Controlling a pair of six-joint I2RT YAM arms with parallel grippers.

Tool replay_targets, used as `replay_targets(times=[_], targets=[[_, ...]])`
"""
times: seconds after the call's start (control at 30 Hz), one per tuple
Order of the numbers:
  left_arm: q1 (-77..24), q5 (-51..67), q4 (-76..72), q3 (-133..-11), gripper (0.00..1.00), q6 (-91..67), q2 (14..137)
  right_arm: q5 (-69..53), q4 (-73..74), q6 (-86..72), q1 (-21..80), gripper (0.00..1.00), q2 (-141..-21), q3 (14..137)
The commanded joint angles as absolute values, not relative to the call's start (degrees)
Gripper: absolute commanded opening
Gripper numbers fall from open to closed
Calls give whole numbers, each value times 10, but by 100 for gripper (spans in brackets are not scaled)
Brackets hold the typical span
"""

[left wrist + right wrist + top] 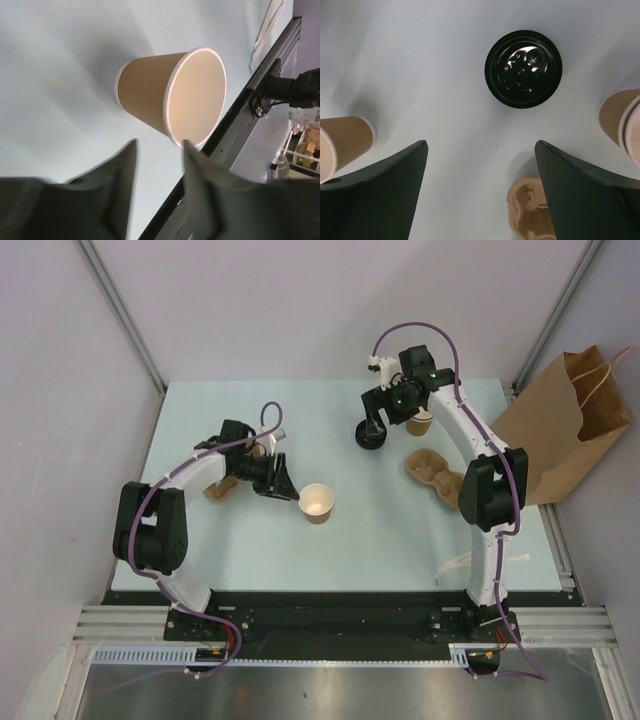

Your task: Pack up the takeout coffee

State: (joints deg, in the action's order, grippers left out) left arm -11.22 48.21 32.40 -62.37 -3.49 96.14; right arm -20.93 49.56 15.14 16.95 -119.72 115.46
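A tan takeout coffee cup [318, 502] stands upright and lidless on the pale table, just right of my left gripper [285, 485]. In the left wrist view the cup [170, 95] is just beyond my left gripper [159, 145]. Its jaws are apart with nothing between them, and one fingertip [186, 145] overlaps the cup's rim. My right gripper [375, 428] hangs wide open above a round black lid [524, 68], with bare table and an end of a pulp tray showing between its fingers [395, 175]. A second cup [420, 421] stands next to that gripper.
A brown pulp cup tray [435, 472] lies by the right arm and shows at the bottom of the right wrist view, tray [530, 210]. A brown paper bag [570, 425] stands at the table's right edge. Something tan [218, 490] sits partly hidden under the left arm.
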Motion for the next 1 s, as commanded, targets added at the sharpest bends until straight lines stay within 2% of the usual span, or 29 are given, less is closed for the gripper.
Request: replay_targets(times=[0.0, 0.17, 0.23, 0.33, 0.37, 0.5, 0.8, 0.97], targets=[[-105, 499, 322, -657, 54, -32, 945, -168, 496, 170, 181, 91, -1209, 1195], [-105, 507, 323, -669, 61, -32, 911, -130, 497, 190, 192, 82, -1225, 1210], [-103, 510, 329, -678, 62, -31, 896, -102, 496, 200, 203, 74, -1240, 1216], [-102, 503, 344, -705, 70, -18, 862, -74, 496, 205, 214, 66, -1269, 1237], [-102, 499, 348, -717, 76, -10, 847, -72, 496, 207, 216, 65, -1273, 1241], [-103, 475, 354, -733, 80, -2, 812, -68, 489, 209, 226, 54, -1299, 1250], [-103, 469, 338, -709, 81, -10, 780, -32, 451, 163, 207, 52, -1327, 1281], [-103, 468, 329, -711, 81, -15, 784, -54, 450, 146, 179, 51, -1339, 1302]])
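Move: The black lid that my right hand is after lies about 8 cm ahead, 3 cm left and 15 cm below it. Level with the lid, some 13 cm to its right, stands the cup stack; the right-hand cup carrier is roughly 7 cm back and 16 cm right of my right hand. My left hand is at the rim of the cup it has set down, the cup's middle 4 cm right, 1 cm back and 5 cm below; the left carrier lies 11 cm ahead and 18 cm left of that hand. I bring my right hand forward and down towards the black lid, about 5 cm out and 6 cm lower, tilting the fingers steeper and narrowing them from nearly wide open to about half. Meanwhile my left hand, already opening at the cup's rim, spreads its fingers fully clear and lifts straight up and away about 13 cm, its wrist rolling some 25 degrees. ##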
